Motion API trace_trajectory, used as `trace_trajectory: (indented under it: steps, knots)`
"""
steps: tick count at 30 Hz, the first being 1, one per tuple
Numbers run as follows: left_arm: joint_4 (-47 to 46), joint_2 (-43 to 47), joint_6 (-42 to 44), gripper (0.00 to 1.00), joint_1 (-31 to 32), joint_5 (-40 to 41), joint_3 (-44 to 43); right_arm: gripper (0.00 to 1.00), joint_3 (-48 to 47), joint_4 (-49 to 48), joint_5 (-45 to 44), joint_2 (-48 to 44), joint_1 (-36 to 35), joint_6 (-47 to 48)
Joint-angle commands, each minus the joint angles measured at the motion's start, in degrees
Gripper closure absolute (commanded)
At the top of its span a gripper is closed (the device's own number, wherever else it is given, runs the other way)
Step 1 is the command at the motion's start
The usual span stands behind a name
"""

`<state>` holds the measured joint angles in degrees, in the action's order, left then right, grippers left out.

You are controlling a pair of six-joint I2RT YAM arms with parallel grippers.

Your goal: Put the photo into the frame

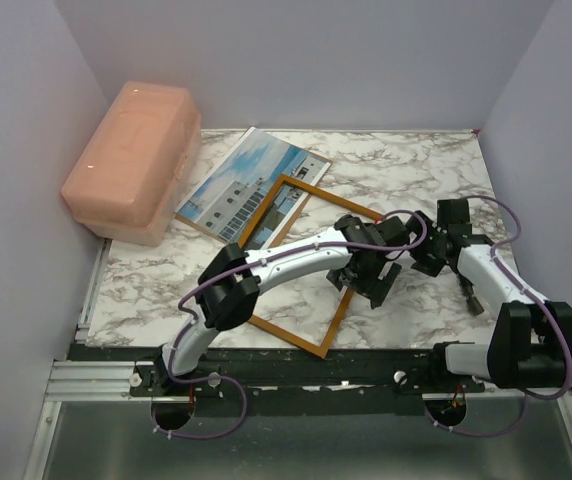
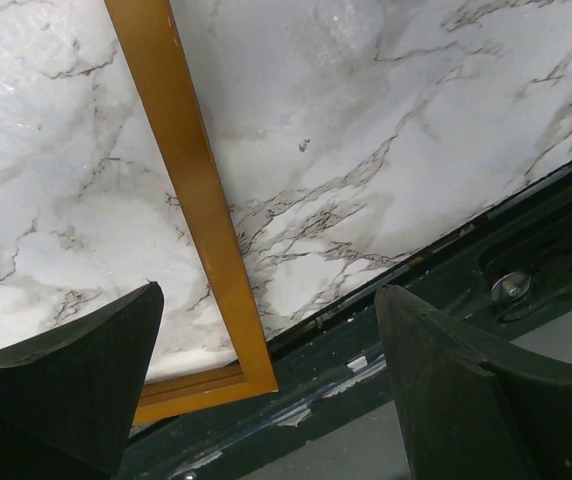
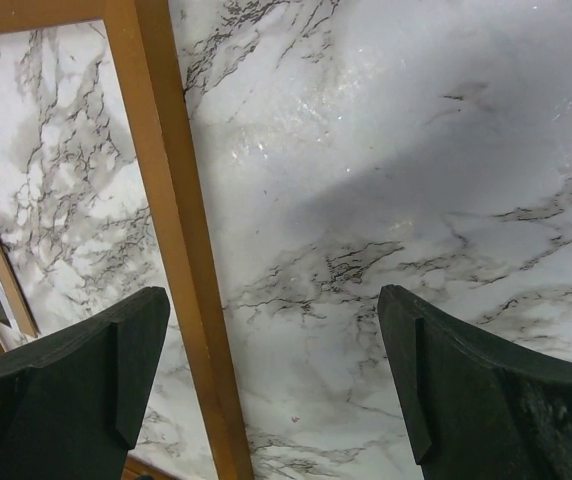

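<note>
The orange-brown frame lies flat on the marble table, empty. Its far left corner overlaps the photo, a print of a white building and blue sky lying next to the pink box. My left arm reaches across the frame. My left gripper hangs open over the frame's right rail. In the left wrist view, the frame's rail and near corner lie below the open left gripper, untouched. My right gripper hovers open just right of the frame. In the right wrist view, the rail passes beside its left finger.
A pink plastic box stands at the back left against the wall. Grey walls close in the table on three sides. The dark mounting rail runs along the near table edge, close to the frame's near corner.
</note>
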<state>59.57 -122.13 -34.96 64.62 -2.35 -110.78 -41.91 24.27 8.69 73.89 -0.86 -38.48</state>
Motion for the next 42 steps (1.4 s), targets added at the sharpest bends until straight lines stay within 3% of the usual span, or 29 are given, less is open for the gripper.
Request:
trace_trajectory:
  steps: [1, 6, 12, 17, 21, 24, 27, 31, 35, 42]
  knots:
    - [7.24, -3.71, 0.83, 0.11, -2.41, -4.38, -4.26, 0.06, 0.74, 1.59, 4.45, 1.58, 3.20, 2.75]
    - [7.55, -8.00, 0.90, 0.18, -5.52, -11.18, -7.19, 0.06, 0.35, 1.13, 5.72, 3.13, 4.75, 3.50]
    - [16.76, -19.36, 2.50, 0.18, -6.59, -13.47, -23.48, 0.06, -1.14, 1.89, 6.70, 4.23, 6.26, 4.49]
    - [16.85, -21.60, 1.33, 0.23, -7.99, -16.76, -24.50, 0.06, -1.68, 2.56, 6.16, 4.07, 7.19, 5.43]
    - [18.61, -25.25, 0.70, 0.40, -8.51, -19.63, -27.79, 0.06, -2.20, 2.87, 6.61, 4.67, 7.94, 6.07]
    - [21.82, -28.61, 0.62, 0.47, -8.61, -20.16, -32.13, 0.06, -2.30, 2.97, 6.82, 5.03, 8.17, 6.42]
    - [21.50, -27.98, 0.39, 0.59, -8.72, -19.82, -31.05, 0.06, -2.05, 2.89, 7.45, 5.14, 8.20, 6.43]
    - [17.62, -24.53, 0.20, 0.86, -9.20, -20.15, -25.60, 0.06, -1.36, 2.56, 9.43, 4.87, 8.21, 6.55]
    - [14.11, -19.89, 0.42, 1.00, -9.25, -18.85, -20.79, 0.06, -0.09, 2.03, 12.23, 4.28, 8.17, 6.82]
    - [4.89, -7.53, 0.53, 1.00, -9.16, -17.05, -8.34, 0.06, 2.73, -1.88, 23.88, 1.54, 8.16, 7.22]
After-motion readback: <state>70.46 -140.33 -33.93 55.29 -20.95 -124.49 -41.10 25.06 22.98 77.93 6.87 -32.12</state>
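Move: The middle of the frame's right side lies some 3 cm ahead of the left hand, level with it sideways and about 7 cm below. From that hand, the frame's near right corner is roughly 12 cm back and 6 cm left, the far right corner about 21 cm ahead and 9 cm right, and the photo 28 cm ahead and 23 cm left. From the right hand, the same frame side's middle lies about 14 cm left, 6 cm back and 4 cm lower. Down about 7 cm and some 3 cm forward, the left hand sinks onto the frame's right side, its wrist tipping about 25 degrees so the fingertips swing back towards the base. The wide-open fingers close and pinch the bar near its middle, then rise about 1 cm with it. The open right hand eases a couple of centimetres right and down, then comes back left, clear of the frame. ##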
